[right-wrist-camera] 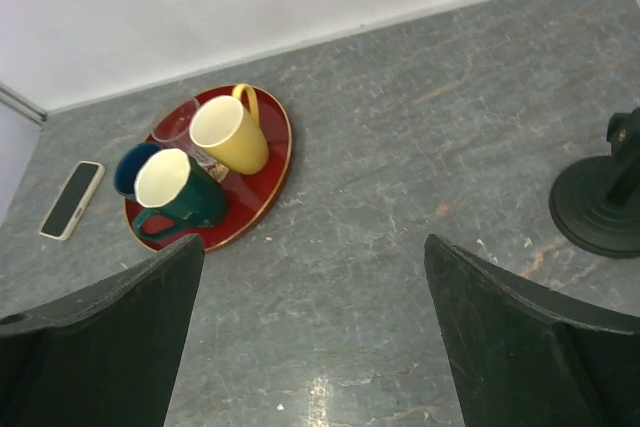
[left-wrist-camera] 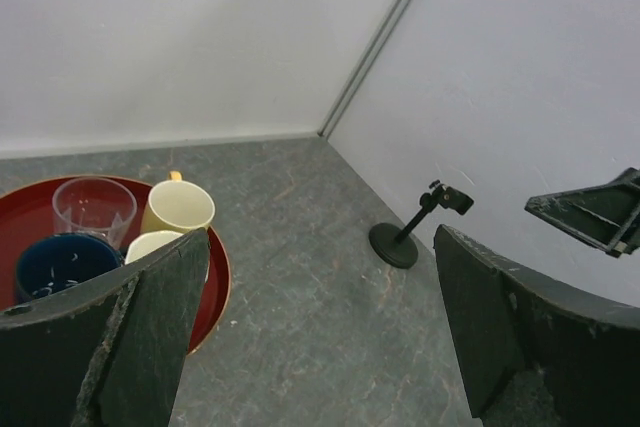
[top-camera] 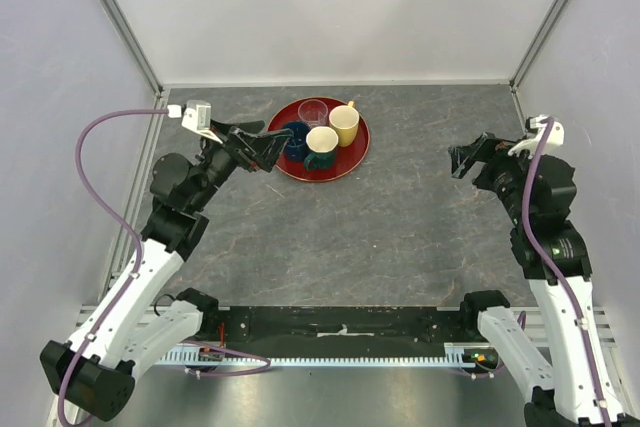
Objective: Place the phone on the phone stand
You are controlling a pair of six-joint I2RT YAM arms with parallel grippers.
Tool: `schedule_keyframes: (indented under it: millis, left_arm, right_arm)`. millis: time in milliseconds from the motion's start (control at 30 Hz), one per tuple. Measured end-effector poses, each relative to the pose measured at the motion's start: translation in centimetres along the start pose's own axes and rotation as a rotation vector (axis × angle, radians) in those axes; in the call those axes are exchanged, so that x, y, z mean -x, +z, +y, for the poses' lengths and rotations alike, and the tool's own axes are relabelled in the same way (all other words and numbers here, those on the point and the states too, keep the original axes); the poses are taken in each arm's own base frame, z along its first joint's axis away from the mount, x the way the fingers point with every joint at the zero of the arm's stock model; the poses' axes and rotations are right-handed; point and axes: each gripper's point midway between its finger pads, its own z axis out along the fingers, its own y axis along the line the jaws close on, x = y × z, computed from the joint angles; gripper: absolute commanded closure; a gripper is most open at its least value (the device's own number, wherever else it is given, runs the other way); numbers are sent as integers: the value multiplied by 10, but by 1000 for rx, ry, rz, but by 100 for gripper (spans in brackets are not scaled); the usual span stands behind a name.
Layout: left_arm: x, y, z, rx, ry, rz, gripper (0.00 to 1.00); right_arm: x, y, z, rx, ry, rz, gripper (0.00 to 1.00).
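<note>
The phone [right-wrist-camera: 72,200] lies flat on the grey table, dark screen up with a pale rim, just left of the red tray; it shows only in the right wrist view. In the top view my left arm covers it. The black phone stand [left-wrist-camera: 405,240] stands empty near the right wall and also shows in the right wrist view [right-wrist-camera: 600,202]; I cannot make it out in the top view. My left gripper [top-camera: 266,149] is open and empty beside the tray's left edge, above the table [left-wrist-camera: 320,332]. My right gripper [top-camera: 463,159] is open and empty, close to the stand [right-wrist-camera: 315,337].
A red round tray [top-camera: 345,162] at the back middle holds a yellow mug [top-camera: 344,124], a green mug [top-camera: 321,147], a blue cup [top-camera: 296,137] and a clear glass [top-camera: 313,112]. White walls enclose the table on the left, back and right.
</note>
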Motion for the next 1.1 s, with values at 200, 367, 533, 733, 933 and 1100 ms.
schedule_keyframes:
  millis: [200, 367, 533, 733, 933, 1100]
  left_arm:
    - [-15, 12, -2, -31, -43, 81, 0]
    - [-23, 19, -3, -54, -80, 134, 0]
    - [-35, 22, -3, -68, -117, 186, 0]
    - [-40, 22, -5, -81, -137, 208, 0]
    - [-39, 22, -9, -100, -149, 217, 0]
    - [-42, 23, -11, -107, -169, 228, 0]
  right_arm:
    - [-24, 22, -17, -73, -25, 105, 2]
    - [-42, 54, -43, -208, -47, 208, 2]
    - [-62, 87, -92, -406, -12, 281, 2]
    - [-56, 95, -168, -649, 49, 267, 18]
    - [-39, 87, -205, -768, 56, 231, 22]
    - [-23, 85, -222, -791, 59, 201, 32]
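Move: The phone stand is roughly 18 cm ahead of the right gripper and 21 cm to its right, with its middle some 24 cm lower. The red tray of mugs lies on the other side, about 31 cm ahead of the right gripper and 26 cm to its left, some 32 cm down. From the left gripper the stand is far off, about 56 cm to the right, 19 cm ahead and 30 cm below. Bring the right gripper down and forward first, then swing it right towards the phone stand: about 19 cm right, 12 cm down and 9 cm forward overall. Turn it some 40 degrees clockwise, tip its fingers down towards the stand's cradle, and narrow them by about a quarter without closing on anything. Meanwhile ease the open left gripper about 4 cm right and slightly down. ##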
